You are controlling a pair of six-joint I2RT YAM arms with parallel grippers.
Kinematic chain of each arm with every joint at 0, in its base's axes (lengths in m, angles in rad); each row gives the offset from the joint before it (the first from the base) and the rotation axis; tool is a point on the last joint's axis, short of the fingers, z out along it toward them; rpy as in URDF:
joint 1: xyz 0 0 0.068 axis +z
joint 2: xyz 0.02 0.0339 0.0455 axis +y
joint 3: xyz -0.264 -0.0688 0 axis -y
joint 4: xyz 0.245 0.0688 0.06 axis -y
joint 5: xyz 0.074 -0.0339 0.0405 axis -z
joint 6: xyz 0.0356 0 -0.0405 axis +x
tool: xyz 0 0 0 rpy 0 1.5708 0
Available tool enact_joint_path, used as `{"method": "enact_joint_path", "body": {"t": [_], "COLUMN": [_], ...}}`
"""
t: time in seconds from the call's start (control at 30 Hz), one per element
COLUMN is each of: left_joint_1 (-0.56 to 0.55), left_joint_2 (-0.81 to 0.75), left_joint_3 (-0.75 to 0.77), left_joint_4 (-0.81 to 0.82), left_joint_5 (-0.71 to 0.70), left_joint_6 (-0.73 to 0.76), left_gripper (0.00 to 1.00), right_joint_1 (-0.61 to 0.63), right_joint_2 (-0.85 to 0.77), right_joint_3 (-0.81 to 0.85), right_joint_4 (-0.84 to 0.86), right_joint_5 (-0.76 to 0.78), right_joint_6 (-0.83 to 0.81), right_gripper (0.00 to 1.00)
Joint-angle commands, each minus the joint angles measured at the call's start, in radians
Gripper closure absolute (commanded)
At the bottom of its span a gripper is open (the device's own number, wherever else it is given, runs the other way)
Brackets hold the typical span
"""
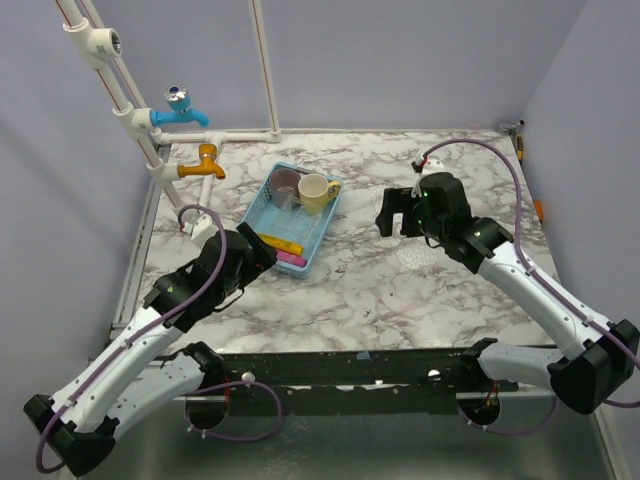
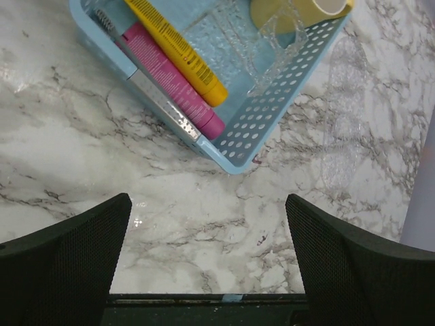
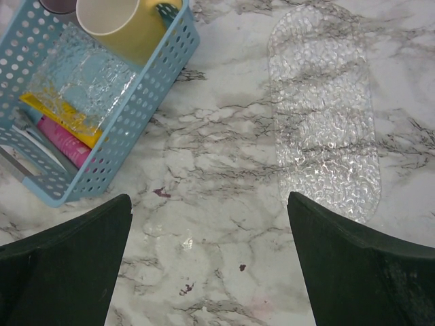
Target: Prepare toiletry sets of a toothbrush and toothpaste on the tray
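Note:
A blue perforated basket [image 1: 322, 222] holds the toothpaste: a yellow tube [image 2: 178, 49] and a magenta-pink tube [image 2: 170, 78] side by side. A toothbrush with a grey handle [image 2: 158, 102] lies along the basket wall beside the pink tube. A clear bumpy oval tray [image 3: 326, 115] lies flat on the marble with nothing on it. My left gripper [image 2: 207, 204] hovers open just in front of the basket's near corner. My right gripper [image 3: 207, 200] is open above bare marble between basket and tray.
A mauve cup [image 1: 283, 183] and a cream mug [image 1: 315, 190] stand at the basket's far end, with another clear bumpy piece [image 3: 81, 75] lying between them and the tubes. Blue and orange taps [image 1: 185, 112] on white pipes stand at the back left.

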Motion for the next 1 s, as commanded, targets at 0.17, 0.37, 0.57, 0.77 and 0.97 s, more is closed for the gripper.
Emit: {"method": "enact_joint_path", "body": {"t": [0.17,0.37,0.57,0.77,0.97], "left_joint_1": [0.141,0.215,0.244,0.273,0.302], "left_joint_2": [0.142,0.279,0.378,0.446,0.513], "left_joint_3": [0.031,0.04,0.076,0.1,0.119], "left_joint_4": [-0.101,-0.045,-0.024,-0.006,0.008], "left_joint_5": [0.148,0.261,0.29,0.301,0.324], "left_joint_6": [-0.248,-0.23,-0.224,-0.217,-0.197], "left_gripper": [0.12,0.19,0.22,0.27,0.34], "right_joint_1": [0.001,0.001,0.001,0.0,0.0], "right_joint_2": [0.019,0.014,0.011,0.004,0.013], "right_joint_3": [-0.046,-0.071,-0.099,-0.128,-0.135], "right_joint_4": [-0.001,0.012,0.021,0.031,0.02], "right_joint_5": [0.034,0.01,-0.024,-0.054,-0.065], "right_joint_6": [0.017,0.022,0.034,0.043,0.041], "right_gripper": [0.0,0.0,0.0,0.0,0.0]}}
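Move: In the near end of the blue basket, the pink toothpaste lies about 12 cm ahead of the open left hand, 2 cm to its right and some 18 cm below. The grey toothbrush runs along its near side, about 10 cm ahead of that hand; the yellow toothpaste is 16 cm straight ahead of it, both at similar depth. From the right hand, the pink toothpaste is roughly 28 cm left, 3 cm ahead and 20 cm down. Sinking about 8 cm towards the pink toothpaste and toothbrush, the left hand drops first, then levels off and glides forward, some 5 cm in all. Its fingers tip nearly 30 degrees more steeply down, swing a little counter-clockwise and narrow partway, touching nothing by the end. The right hand, wide open, lowers over 5 cm and eases back above bare table beside the bubble-wrap mat. ##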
